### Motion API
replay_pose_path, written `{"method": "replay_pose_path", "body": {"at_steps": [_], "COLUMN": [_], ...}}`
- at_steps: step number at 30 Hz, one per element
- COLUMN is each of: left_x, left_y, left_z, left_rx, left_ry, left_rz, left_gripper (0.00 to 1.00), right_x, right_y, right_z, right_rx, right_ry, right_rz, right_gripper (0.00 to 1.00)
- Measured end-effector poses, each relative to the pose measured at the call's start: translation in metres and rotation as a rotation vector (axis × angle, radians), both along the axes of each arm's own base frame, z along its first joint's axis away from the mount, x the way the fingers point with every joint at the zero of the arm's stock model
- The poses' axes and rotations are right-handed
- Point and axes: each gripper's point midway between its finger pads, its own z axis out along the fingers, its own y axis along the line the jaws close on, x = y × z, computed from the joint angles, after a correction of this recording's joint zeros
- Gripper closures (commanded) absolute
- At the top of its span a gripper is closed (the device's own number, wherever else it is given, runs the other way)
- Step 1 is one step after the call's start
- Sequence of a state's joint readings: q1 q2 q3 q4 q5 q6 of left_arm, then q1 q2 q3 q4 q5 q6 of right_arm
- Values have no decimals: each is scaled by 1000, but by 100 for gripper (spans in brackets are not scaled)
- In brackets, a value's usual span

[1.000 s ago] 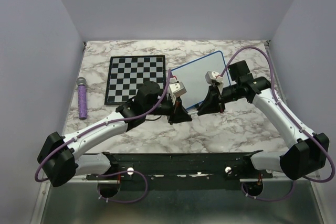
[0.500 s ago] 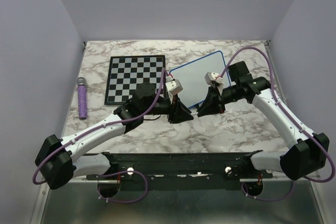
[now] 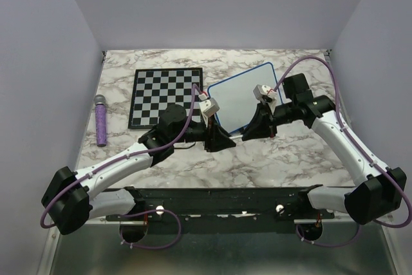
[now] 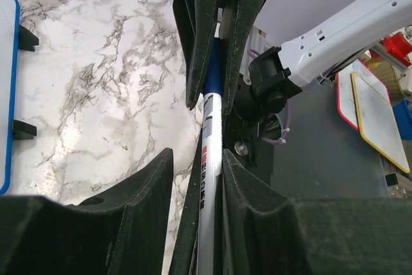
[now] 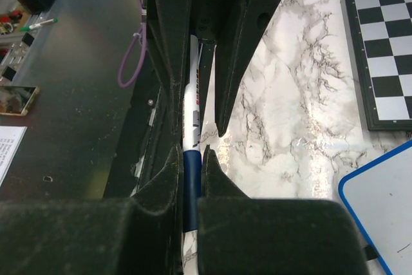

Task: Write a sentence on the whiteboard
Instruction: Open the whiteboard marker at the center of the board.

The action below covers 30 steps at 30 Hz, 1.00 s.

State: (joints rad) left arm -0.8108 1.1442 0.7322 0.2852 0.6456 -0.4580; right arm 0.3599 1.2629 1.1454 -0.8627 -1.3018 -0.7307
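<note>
The whiteboard point(image 3: 239, 94), white with a blue frame, lies at the back right of the marble table; its edge also shows in the left wrist view point(image 4: 5, 82) and its corner in the right wrist view point(image 5: 380, 210). Its visible face shows only a small dark stroke, so the sentence is out of view. In front of it the two grippers meet tip to tip. A marker point(image 4: 211, 159) with a white barrel spans between them. My right gripper point(image 5: 191, 152) is shut on the marker's blue cap point(image 5: 191, 188). My left gripper point(image 4: 196, 154) stands open around the barrel, with a gap on its left side.
A black-and-white chessboard point(image 3: 166, 96) lies left of the whiteboard. A purple microphone-shaped object point(image 3: 101, 120) rests near the table's left edge. Beyond the near table edge is the dark base rail point(image 3: 212, 201) with both arm mounts.
My left gripper's jaws have parted from the marker barrel, and the left wrist has shifted slightly left. The right gripper has kept its grip on the cap and hardly moved.
</note>
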Motion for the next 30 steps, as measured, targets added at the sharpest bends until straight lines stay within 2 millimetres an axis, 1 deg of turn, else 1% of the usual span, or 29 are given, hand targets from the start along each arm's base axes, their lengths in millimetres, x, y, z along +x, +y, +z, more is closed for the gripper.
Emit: {"method": "replay_pose_path", "body": {"at_steps": [5,14,17,20,25,28,29,30], "left_x": [1,3,3,3,2,0,0,-1], "left_y": [-1,1,1,0,0,0,0,0], "left_z": [3,9,10,11,14,14,14,14], "left_rx": [-18,-51,-59,-64,-74,-76,-76,-76], "left_ry": [7,11,14,17,15,16,15,15], "left_rz": [4,17,18,17,11,2,-1,-5], "left_gripper": [61,62,66,68,79,89,95,97], "right_x": [2,4,4,4,5,5,5,5], "right_y": [1,2,2,2,2,2,2,2], "right_z": [3,4,4,4,4,4,4,4], "right_rx": [9,12,12,12,14,13,13,13], "right_ry": [-4,-2,0,0,-5,-5,-5,-5], "right_rz": [-6,-13,-13,-14,-14,-14,-14,-14], "right_gripper": [99,99,99,99,99,99,99,99]}}
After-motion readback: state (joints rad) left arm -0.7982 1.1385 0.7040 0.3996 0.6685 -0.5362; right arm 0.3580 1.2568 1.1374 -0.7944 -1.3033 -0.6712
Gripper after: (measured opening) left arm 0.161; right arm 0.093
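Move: The marker is held level between my hands, with the blue cap already in my right fingers and the white barrel between my open left fingers. Its middle lies about 3 cm to the right of my left hand, level with it both ways. From that hand the whiteboard's middle is roughly 23 cm ahead, 8 cm right and 20 cm below, and the checkerboard's 23 cm ahead, 23 cm left. For my right hand, the marker's middle is some 3 cm to its left. Before shutting on the white barrel, I ease my left hand up about 1.5 cm around it, tipping the fingertips up some 5 degrees until they point nearly level to the right. Then I close the half-open fingers and pinch the barrel, while my right hand keeps its grip on the blue cap and hardly moves. ##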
